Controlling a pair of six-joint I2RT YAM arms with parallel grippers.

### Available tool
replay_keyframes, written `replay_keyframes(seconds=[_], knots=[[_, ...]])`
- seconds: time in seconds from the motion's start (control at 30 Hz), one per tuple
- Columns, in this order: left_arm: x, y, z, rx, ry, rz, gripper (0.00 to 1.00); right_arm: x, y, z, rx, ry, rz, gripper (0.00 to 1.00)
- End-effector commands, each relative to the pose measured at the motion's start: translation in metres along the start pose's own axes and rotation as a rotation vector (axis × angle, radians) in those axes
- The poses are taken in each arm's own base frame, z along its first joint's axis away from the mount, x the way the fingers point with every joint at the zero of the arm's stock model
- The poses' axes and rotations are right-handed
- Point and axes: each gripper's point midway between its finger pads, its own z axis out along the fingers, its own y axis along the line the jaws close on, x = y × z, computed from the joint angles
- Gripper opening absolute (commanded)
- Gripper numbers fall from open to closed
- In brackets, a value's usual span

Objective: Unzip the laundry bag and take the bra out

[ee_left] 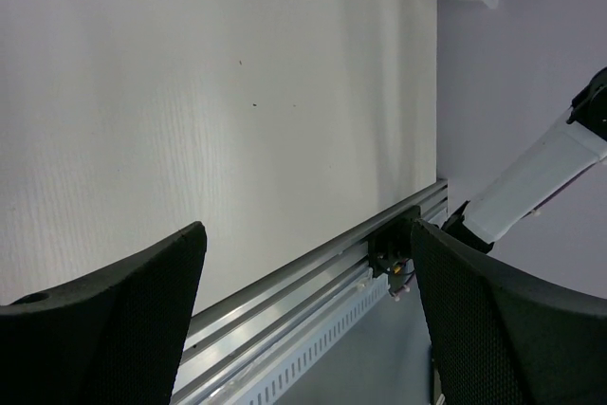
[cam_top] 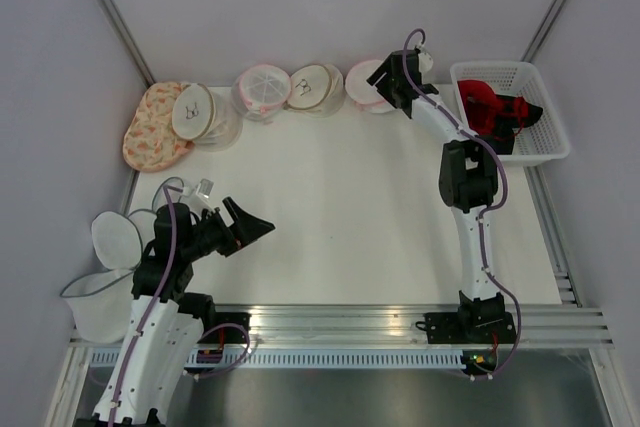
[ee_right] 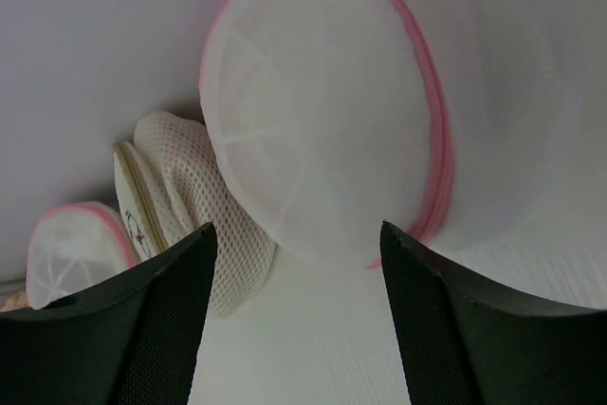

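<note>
A round white laundry bag with a pink rim stands at the back edge of the table; it fills the right wrist view. It looks closed, and any bra inside it is hidden. My right gripper is open and empty, with the jaws spread just in front of this bag. My left gripper is open and empty above the table's front left part; its view shows mostly bare table and the front rail.
More round bags line the back edge: beige-rimmed, pink-rimmed, white, and a floral one. A white basket at right holds a red bra. Opened empty bags lie at front left.
</note>
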Motion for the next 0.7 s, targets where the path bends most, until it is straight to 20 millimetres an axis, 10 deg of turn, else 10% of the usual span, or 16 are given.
replay_keyframes(seconds=[0.0,0.37,0.67], knots=[[0.003,0.001,-0.002,-0.005,0.016,0.027,0.91,-0.017,-0.012,0.004,0.113,-0.039,0.07,0.74],[-0.002,0.002,0.0,-0.022,0.01,0.028,0.91,-0.04,-0.043,-0.052,0.223,-0.163,0.003,0.78],[-0.003,0.005,0.002,-0.037,0.012,0.02,0.91,-0.007,-0.047,0.014,0.169,-0.007,0.044,0.77]])
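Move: The pink-rimmed laundry bag leaning at the back wall lies just in front of the open right hand, some 4 cm ahead, 3 cm left and about 5 cm lower. The white-lidded bag stands roughly 19 cm left of the hand and 3 cm ahead; the white basket is about 28 cm to its right and 3 cm back. From the left hand, the pink-rimmed bag is some 50 cm ahead, 28 cm right and 9 cm lower. No grip on the pink-rimmed bag: the right hand swings off to the bag's right side, going about 5 cm right and as much back while sinking 2.5 cm, then creeps some 2 cm forward again. On the way it turns about 10 degrees clockwise and tips slightly down, fingers staying wide open. ##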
